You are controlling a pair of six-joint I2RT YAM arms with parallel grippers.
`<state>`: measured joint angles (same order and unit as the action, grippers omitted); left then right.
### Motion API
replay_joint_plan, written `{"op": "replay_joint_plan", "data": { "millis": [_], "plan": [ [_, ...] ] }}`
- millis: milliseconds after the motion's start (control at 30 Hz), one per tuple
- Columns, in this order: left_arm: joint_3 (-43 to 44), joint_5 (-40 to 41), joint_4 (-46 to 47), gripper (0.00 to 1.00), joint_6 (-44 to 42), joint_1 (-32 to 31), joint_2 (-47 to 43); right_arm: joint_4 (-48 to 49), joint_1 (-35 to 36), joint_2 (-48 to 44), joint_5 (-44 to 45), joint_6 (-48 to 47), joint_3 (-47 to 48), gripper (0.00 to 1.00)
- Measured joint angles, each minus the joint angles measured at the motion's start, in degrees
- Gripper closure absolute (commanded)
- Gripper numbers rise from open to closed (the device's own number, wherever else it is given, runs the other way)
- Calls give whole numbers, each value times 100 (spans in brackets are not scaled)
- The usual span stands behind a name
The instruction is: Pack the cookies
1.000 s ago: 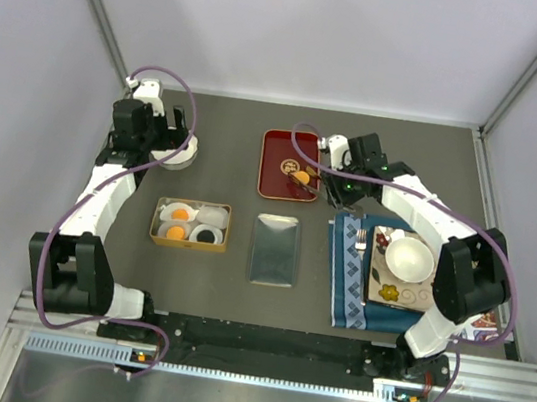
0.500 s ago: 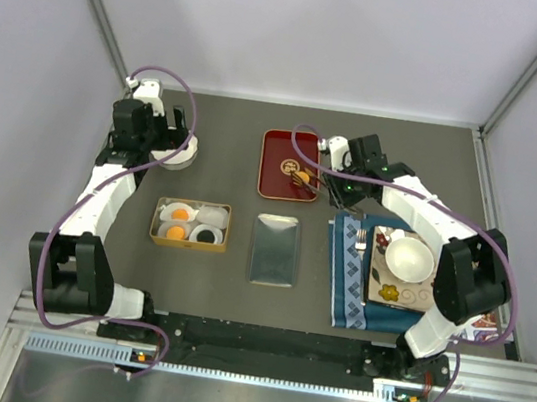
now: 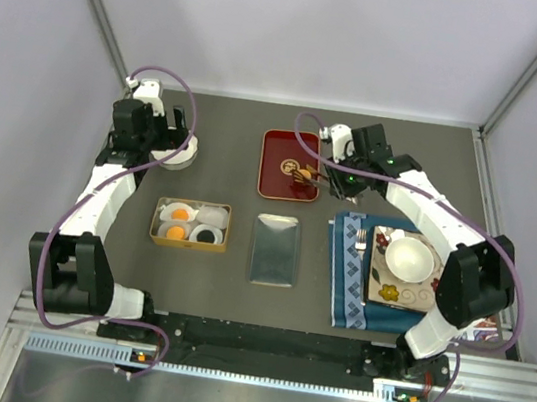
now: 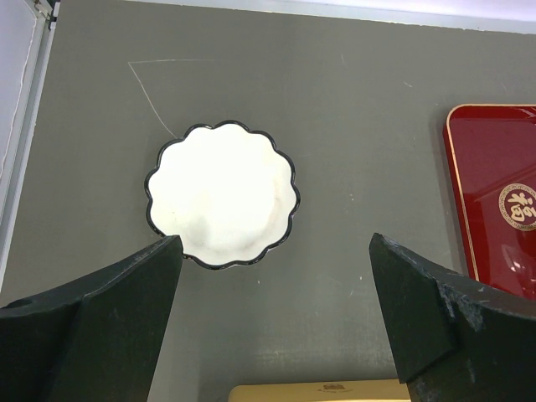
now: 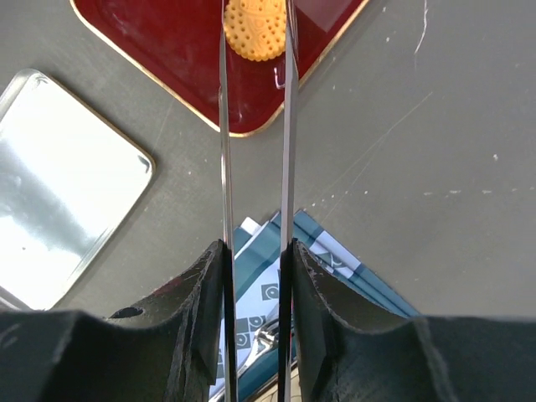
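My right gripper [image 5: 255, 251] is shut on a pair of thin metal tongs [image 5: 224, 126]. Between the tong tips sits one orange cookie [image 5: 254, 29], over the near corner of the red tray [image 5: 167, 50]. From above, the right gripper [image 3: 338, 176] hangs at the red tray's [image 3: 281, 147] right edge. The yellow box [image 3: 187, 243] holds two orange cookies [image 3: 181, 213] and a black one [image 3: 206, 236] in white paper cups. At the back left my left gripper [image 4: 276, 276] stands wide open and empty, just short of a white scalloped dish [image 4: 222, 193].
A shiny metal lid [image 3: 274, 249] lies between the box and a blue patterned cloth [image 3: 347, 284]. The cloth carries a fork [image 3: 360, 239] and a patterned plate [image 3: 396, 293] with a white bowl [image 3: 410, 258]. The yellow box's edge [image 4: 318, 390] shows under my left fingers.
The right gripper squeezed the tongs narrower around the orange cookie, and the right arm drew back a little toward the rear. The left arm has not moved.
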<state>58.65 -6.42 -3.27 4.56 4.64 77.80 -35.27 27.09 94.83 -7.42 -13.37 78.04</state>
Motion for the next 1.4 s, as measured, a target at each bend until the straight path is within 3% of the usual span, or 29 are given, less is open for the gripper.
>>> {"op": "replay_joint_plan", "data": {
  "millis": [300, 933, 1400],
  "plan": [
    [0, -2, 0, 1, 2, 0, 0, -101, 326, -219, -105, 4, 275, 86],
    [0, -22, 0, 1, 7, 2, 0, -356, 2155, -282, -402, -107, 953, 86],
    [0, -22, 2, 1, 7, 4, 9, -376, 2367, 424, -511, -162, 1029, 86]
  ]
}}
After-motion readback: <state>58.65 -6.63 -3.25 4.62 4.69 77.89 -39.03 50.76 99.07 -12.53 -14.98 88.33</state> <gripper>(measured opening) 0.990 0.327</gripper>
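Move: The right hand holds the tongs with a ridged orange cookie in their tips. The cookie is bound for the empty paper cup in the box's far right corner, about 27 cm left of the hand, 11 cm back and 12 cm below. The cup with the black cookie is 5 cm nearer the base than that cup. The red tray's middle lies 10 cm left, 5 ahead; the metal lid 11 left, 15 back. From the left hand, the empty cup is some 10 cm right, 17 back, far below. Up first, then in a rising arc left and back, the right hand carries the tongs with the cookie still pinched from the red tray past the far side of the metal lid to the box, about 16 cm left and 10 cm back. The wrist swings nearly 30 degrees counter-clockwise on the way, and the hand finally sinks over the empty cup, its grip unchanged. ##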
